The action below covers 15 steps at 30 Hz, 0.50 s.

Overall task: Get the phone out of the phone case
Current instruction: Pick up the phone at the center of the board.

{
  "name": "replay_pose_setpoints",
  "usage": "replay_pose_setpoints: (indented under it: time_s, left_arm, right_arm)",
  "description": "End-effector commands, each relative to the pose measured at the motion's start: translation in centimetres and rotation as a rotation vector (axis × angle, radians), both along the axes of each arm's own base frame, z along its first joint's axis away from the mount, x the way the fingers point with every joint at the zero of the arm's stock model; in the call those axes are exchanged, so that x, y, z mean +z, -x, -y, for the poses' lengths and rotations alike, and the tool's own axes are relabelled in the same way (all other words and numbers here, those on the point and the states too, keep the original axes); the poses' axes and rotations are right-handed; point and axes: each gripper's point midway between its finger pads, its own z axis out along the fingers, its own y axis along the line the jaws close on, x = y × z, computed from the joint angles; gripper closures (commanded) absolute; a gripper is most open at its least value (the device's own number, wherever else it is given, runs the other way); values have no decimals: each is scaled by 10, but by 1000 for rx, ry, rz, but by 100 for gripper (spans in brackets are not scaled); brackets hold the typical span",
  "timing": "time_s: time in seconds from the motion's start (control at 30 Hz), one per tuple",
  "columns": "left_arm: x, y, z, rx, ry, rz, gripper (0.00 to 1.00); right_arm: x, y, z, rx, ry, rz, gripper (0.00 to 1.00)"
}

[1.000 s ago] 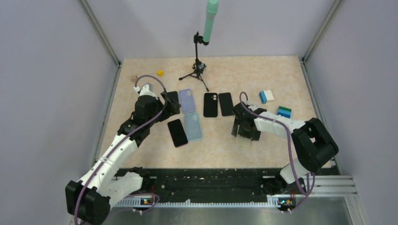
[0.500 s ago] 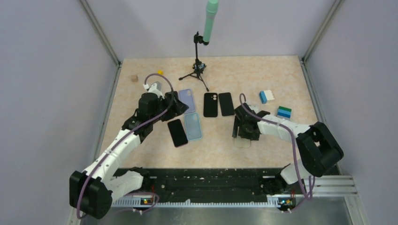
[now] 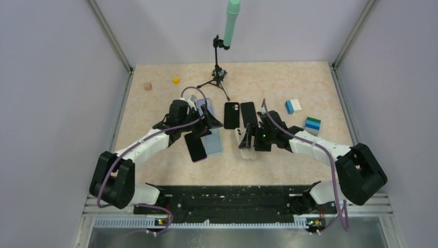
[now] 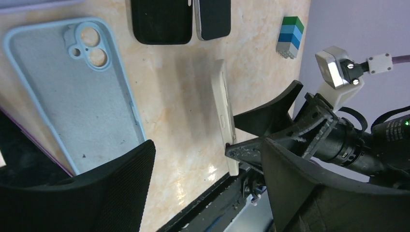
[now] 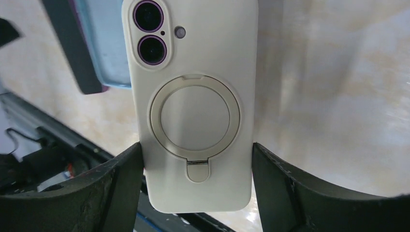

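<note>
A cream phone case (image 5: 196, 96) with a ring stand holds the phone, whose camera lenses (image 5: 151, 29) show through the cut-out. My right gripper (image 5: 197, 154) is shut on the case's two long sides and holds it off the table, tilted on edge, at table centre (image 3: 245, 139). In the left wrist view the cased phone (image 4: 223, 111) appears edge-on, just ahead of my left gripper (image 4: 208, 159). That gripper stands open with nothing between its fingers and is a short way left of the case in the top view (image 3: 209, 123).
An empty light blue case (image 4: 72, 92) lies under the left gripper, a black phone (image 3: 195, 146) beside it. An empty black case and another black phone lie behind. A tripod (image 3: 219, 77) stands at the back. Coloured blocks (image 3: 293, 106) (image 3: 312, 123) sit at right.
The right gripper has lifted the cream cased phone and carried it left toward centre. The left arm has swung right, over the blue case, toward it.
</note>
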Motion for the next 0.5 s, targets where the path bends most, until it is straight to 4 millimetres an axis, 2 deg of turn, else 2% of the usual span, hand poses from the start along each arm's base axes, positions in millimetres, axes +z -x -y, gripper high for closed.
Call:
replay_pose_setpoints:
  time_s: [0.0, 0.23, 0.47]
  left_arm:
    - [14, -3, 21, -28, 99, -6, 20]
    - [-8, 2, 35, 0, 108, -110, 21]
    - [-18, -3, 32, 65, 77, -121, 26]
  right_arm:
    - [49, -10, -54, 130, -299, 105, 44]
    - [56, -16, -80, 185, -413, 116, 45]
    - [60, -11, -92, 243, -440, 123, 44]
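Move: From the left gripper, wide open and empty, the phone in its cream case is about 16 cm to the right, 4 cm back and 7 cm lower. The blue case lies right under that gripper, some 13 cm down; the black case is about 13 cm ahead and 10 cm right of it. The right hand holds the cream-cased phone by its long edges, the phone's middle 3 cm ahead, 2 cm left and 1 cm above; the left gripper is about 19 cm left, 7 cm ahead, 8 cm higher. The right hand keeps its pinch on the cream case's two long edges and carries the phone about 6.5 cm left and 2 cm up towards the open left gripper, slowing as its wrist rolls nearly 20 degrees, left side rising. To meet it, the left hand eases some 3 cm right and 2 cm down and tips slightly down, its fingers staying wide apart so that the phone comes nearer the gap between them, but not yet pinching it. ##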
